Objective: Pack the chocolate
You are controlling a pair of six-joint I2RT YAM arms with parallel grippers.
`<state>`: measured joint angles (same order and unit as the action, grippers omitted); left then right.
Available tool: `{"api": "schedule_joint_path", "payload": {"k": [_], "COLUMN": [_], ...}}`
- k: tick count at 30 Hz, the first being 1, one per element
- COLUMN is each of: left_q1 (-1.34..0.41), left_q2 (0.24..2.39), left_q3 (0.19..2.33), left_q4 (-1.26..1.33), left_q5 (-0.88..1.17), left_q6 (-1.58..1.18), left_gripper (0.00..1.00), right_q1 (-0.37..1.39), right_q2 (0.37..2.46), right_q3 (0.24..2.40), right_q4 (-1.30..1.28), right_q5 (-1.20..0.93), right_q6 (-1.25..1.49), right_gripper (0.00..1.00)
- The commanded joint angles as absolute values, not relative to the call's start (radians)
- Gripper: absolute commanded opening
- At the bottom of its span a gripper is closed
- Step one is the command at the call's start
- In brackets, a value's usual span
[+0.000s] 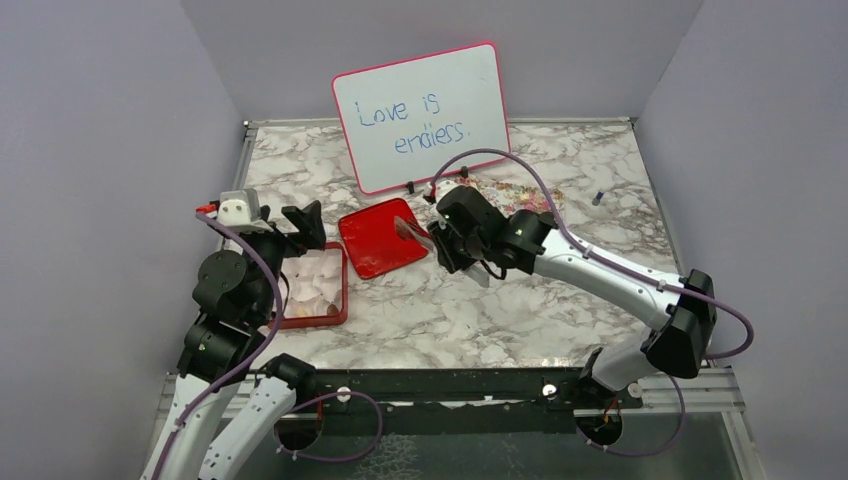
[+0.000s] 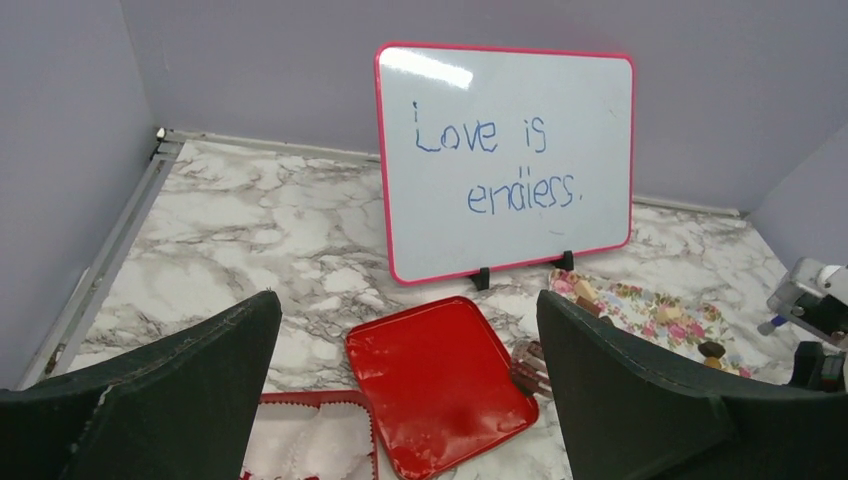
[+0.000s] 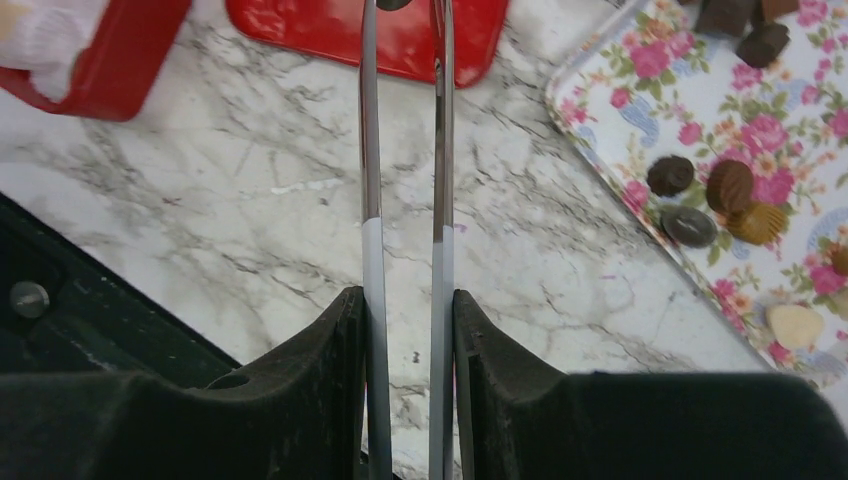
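Note:
Several chocolate pieces [image 3: 730, 185], dark, lighter brown and cream, lie on the flower-patterned tray [image 3: 620, 110] at the right. My right gripper [image 3: 405, 295] is shut on metal tongs [image 3: 370, 150], whose tips reach over the edge of the red lid [image 1: 380, 238]. A small dark shape sits between the tips at the frame's top edge; I cannot tell what it is. My left gripper [image 2: 408, 300] hangs open and holds nothing, above the red box [image 2: 310, 440] lined with white paper. From the left wrist, the tongs' [image 2: 528, 365] tips show beside the lid [image 2: 435, 385].
A pink-framed whiteboard [image 1: 420, 115] stands at the back, behind the lid. The flowered tray [image 1: 520, 190] lies behind the right arm. The red box [image 1: 340, 290] sits at the left, near my left arm. Grey walls close three sides; a black rail runs along the near edge.

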<state>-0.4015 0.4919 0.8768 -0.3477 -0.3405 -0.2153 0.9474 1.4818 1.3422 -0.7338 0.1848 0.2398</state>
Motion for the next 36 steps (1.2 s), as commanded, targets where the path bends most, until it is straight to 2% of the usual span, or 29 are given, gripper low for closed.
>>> {"api": "schedule_joint_path", "payload": {"k": [1,18,25,36], "left_q1": [-0.405,-0.406,-0.405,-0.411], "left_q2": [0.465,0.413,0.409,0.407], "left_q3": [0.934,0.969,0.958,0.943], "left_q4": [-0.36,-0.376,-0.376,-0.373], "left_q5": [-0.377,-0.461,-0.466,-0.479], "left_q6": [-0.199,-0.162,-0.155,-0.139], "left_gripper": [0.99,0.99,0.99,0.99], "right_q1": [1.03,1.26,1.294,1.298], "right_q2": [1.525,1.827,1.926,1.989], "right_q3": [1.42,1.684,1.776,1.809], "right_q4": [-0.64,-0.627,-0.668,-0.747], "right_q5": [0.157,0.177,0.217,0.299], "right_q6": [0.268,0.223,0.194,0.199], "right_gripper": [0.32,0.32,0.32,0.32]}}
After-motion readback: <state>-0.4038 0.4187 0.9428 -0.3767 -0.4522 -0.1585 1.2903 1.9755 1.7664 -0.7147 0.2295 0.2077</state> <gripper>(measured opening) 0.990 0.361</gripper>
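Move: The right hand grips the tongs, their tips with a dark chocolate reaching out ahead-left over the red lid. The red box lies about 29 cm to this hand's left, 5 cm back and 17 cm below; the lid is 14 cm left and 4 cm ahead, the flowered tray 10 cm right and 8 cm ahead, both some 19 cm down. From the left hand, the box is about 3 cm left, 5 cm back and 34 cm below. Keeping its squeeze on the tongs, the right hand sweeps about 17 cm left and some 7 cm back, bringing the tips from over the red lid to the right part of the red box while it turns about 20 degrees counter-clockwise; the leftward run stops near the end and the hand sinks, ending roughly 4 cm lower. The empty, wide-open left hand draws up, left and a little back, about 5 cm in all, its fingers tipping slightly upward. ##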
